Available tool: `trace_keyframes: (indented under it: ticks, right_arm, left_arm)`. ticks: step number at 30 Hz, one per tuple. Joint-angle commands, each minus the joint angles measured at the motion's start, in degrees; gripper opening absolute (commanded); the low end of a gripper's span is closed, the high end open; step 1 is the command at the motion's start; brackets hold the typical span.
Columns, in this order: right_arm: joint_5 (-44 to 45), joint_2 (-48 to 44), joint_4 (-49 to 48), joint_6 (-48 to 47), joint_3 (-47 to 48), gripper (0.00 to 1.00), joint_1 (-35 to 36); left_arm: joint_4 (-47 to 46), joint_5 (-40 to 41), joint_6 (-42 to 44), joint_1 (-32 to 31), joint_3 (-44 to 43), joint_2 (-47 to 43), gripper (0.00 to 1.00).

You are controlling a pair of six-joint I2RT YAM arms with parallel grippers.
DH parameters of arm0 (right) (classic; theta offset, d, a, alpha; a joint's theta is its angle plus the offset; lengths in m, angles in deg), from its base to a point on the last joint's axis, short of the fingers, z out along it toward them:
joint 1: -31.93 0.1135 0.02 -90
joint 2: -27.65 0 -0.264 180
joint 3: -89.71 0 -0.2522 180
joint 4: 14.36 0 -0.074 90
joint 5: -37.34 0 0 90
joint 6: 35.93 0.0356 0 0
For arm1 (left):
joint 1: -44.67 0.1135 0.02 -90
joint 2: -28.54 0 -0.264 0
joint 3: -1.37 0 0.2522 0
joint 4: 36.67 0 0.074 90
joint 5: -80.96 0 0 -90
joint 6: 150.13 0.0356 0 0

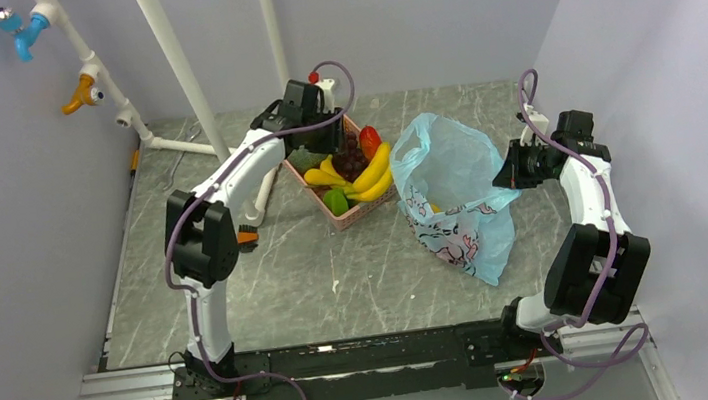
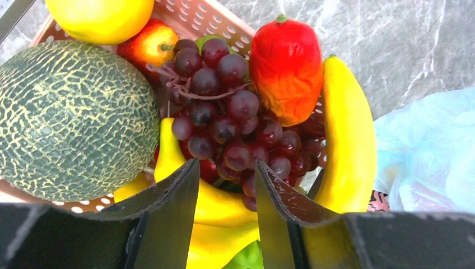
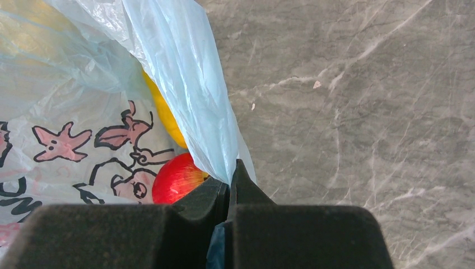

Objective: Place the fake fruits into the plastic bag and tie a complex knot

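A pink basket holds the fake fruits: yellow bananas, dark grapes, a red-orange mango, a netted green melon, a red apple and a green lime. My left gripper hangs open just over the grapes and a banana, with nothing between its fingers. The light-blue plastic bag stands to the right of the basket, its mouth open. My right gripper is shut on the bag's edge. Inside the bag lie a red apple and a yellow fruit. No knot shows.
White pipes with blue and orange taps run along the back-left wall. A small dark and orange object lies by the left arm. Grey walls close in both sides, and a metal rail runs along the near edge.
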Motion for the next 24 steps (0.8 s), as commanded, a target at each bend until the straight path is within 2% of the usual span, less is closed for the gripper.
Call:
trace_keyframes:
  ticks: [1, 15, 18, 23, 24]
  right_arm:
    - [0.2, -0.2, -0.9, -0.1, 1.8, 0.00, -0.2]
    - [0.4, 0.0, -1.0, 0.0, 1.7, 0.00, -0.2]
    - [0.4, 0.1, -1.1, -0.2, 1.7, 0.00, -0.2]
    - [0.2, 0.2, -1.0, -0.2, 1.8, 0.00, -0.2]
    - [0.1, 0.2, -1.1, -0.2, 1.7, 0.00, -0.2]
  left_arm:
    - [-0.6, -1.6, -0.8, -0.9, -4.3, 1.8, 0.46]
    - [0.2, 0.5, -0.6, -1.0, -4.7, 5.1, 0.38]
    - [0.2, 0.8, -0.6, -0.9, -4.8, 4.7, 0.27]
    - [-1.2, 1.9, -0.1, -0.7, -4.0, 1.2, 0.00]
    - [-1.5, 2.1, -0.2, -0.6, -3.6, 0.3, 0.00]
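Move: The grapes, already under the left hand's half-open fingers, have their middle about 4 cm below that hand, 2 cm ahead and 2 cm to its right. At much the same depth, the red mango is 5 cm ahead and 6 cm right, the melon 3 cm ahead and 8 cm left, and the right-hand banana 8 cm right and 1 cm back. From the right hand the grapes lie some 29 cm left and 9 cm ahead, slightly lower. The grapes are what the left hand goes for: it shifts about 1.5 cm right and a touch forward, rising slightly, then sinks about 3 cm to the near side of the bunch. There it stays while its half-open fingers draw almost shut at the grapes. The right hand stays still, keeping its pinch on the bag's edge. ##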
